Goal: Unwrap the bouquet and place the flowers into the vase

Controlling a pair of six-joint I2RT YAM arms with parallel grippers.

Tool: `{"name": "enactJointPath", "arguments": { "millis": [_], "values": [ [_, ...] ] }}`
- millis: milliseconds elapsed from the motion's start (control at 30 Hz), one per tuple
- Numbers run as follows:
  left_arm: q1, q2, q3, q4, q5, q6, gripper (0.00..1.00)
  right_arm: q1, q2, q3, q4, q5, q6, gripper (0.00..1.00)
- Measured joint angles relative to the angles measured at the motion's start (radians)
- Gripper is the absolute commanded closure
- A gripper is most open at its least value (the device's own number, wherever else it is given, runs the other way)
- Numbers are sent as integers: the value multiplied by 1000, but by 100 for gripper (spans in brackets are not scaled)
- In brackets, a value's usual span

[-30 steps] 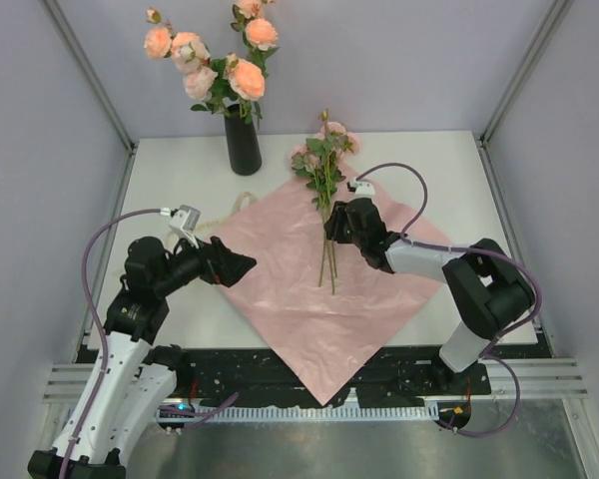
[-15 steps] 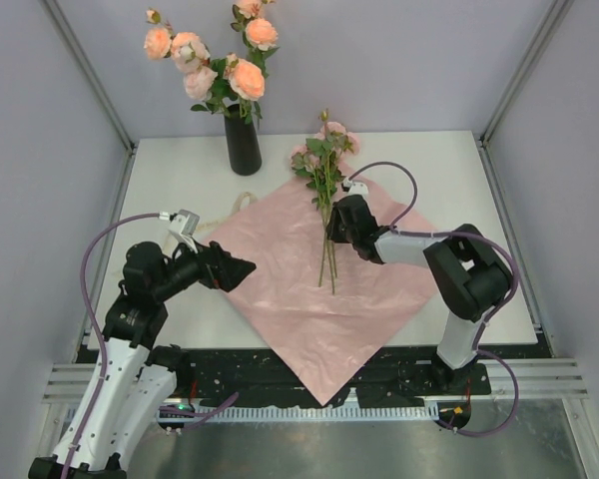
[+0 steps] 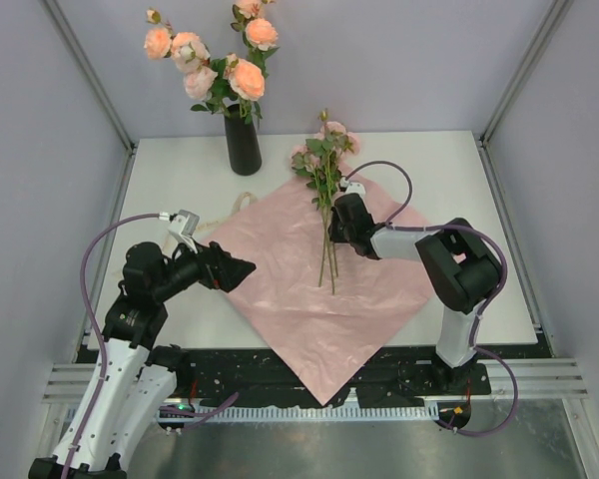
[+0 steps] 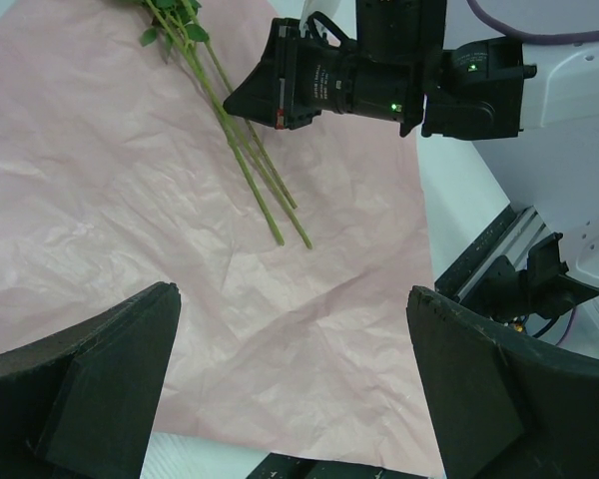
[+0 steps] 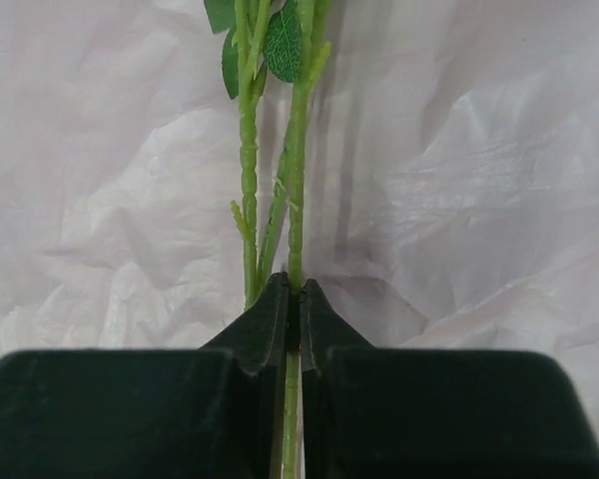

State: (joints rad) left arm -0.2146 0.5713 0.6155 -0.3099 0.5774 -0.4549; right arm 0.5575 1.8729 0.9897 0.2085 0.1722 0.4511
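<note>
The bouquet lies unwrapped, its pink sheet (image 3: 309,294) spread flat on the table. On the sheet lie loose flowers (image 3: 321,160), pale pink roses with long green stems (image 4: 248,160). My right gripper (image 3: 331,236) is down on those stems, shut on one green stem (image 5: 296,200). Two other stems (image 5: 248,190) run just left of its jaws. The black vase (image 3: 243,148) stands at the back left and holds several roses (image 3: 242,78). My left gripper (image 3: 244,267) hangs open over the sheet's left side, its fingers (image 4: 100,379) wide apart with nothing between them.
A cream ribbon (image 3: 223,214) lies off the sheet's left corner, between the vase and my left arm. The sheet's near corner hangs over the table's front edge (image 3: 324,384). Grey walls and metal posts close in the table.
My right gripper has moved down onto the stems and closed on one of them. The left arm has hardly moved and stays open.
</note>
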Motion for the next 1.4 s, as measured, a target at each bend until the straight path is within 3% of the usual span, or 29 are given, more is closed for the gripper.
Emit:
{"name": "enactJointPath", "arguments": {
  "millis": [167,367,700,967,1133,1400],
  "values": [
    [0,3,0,-3,-5,14,1,-5,-21,-13,3,2,-15,95],
    [0,75,31,6,1,-11,6,-5,-238,-124,37,-14,-21,94],
    [-74,395,175,257,57,-205,9,29,-575,-380,214,-140,50,95],
    [-223,644,351,441,51,-272,23,206,-864,-514,270,-219,53,95],
    [-274,671,372,499,20,-284,28,296,-1034,-540,262,-220,19,95],
    [-309,668,359,653,0,-338,37,311,-1070,-581,228,-229,-3,95]
  ]
}}
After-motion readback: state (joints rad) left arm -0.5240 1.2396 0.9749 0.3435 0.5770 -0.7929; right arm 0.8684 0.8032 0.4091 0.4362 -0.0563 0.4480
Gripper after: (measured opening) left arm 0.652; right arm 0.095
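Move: The flower whose stem is already pinched in the right fingers lies on the pink paper, its middle about 8 cm ahead of the right hand and 2 cm left. From the left hand that middle is some 28 cm ahead, 17 cm right and 21 cm below. The remaining flowers lie alongside, about 1 cm left of the held one. The vase stands roughly 20 cm ahead, 22 cm left and 8 cm above the right hand. Up and then back towards the base, the right hand lifts the pinched stem some 20 cm each way, its fingers levelling out and swinging left by about 30 degrees, before sinking a little. The open left hand swings right, up and somewhat forward to the held flower, rolling left side down and turning clockwise, its fingers partly closing around the leafy stem above the right grip; contact can't be seen. ##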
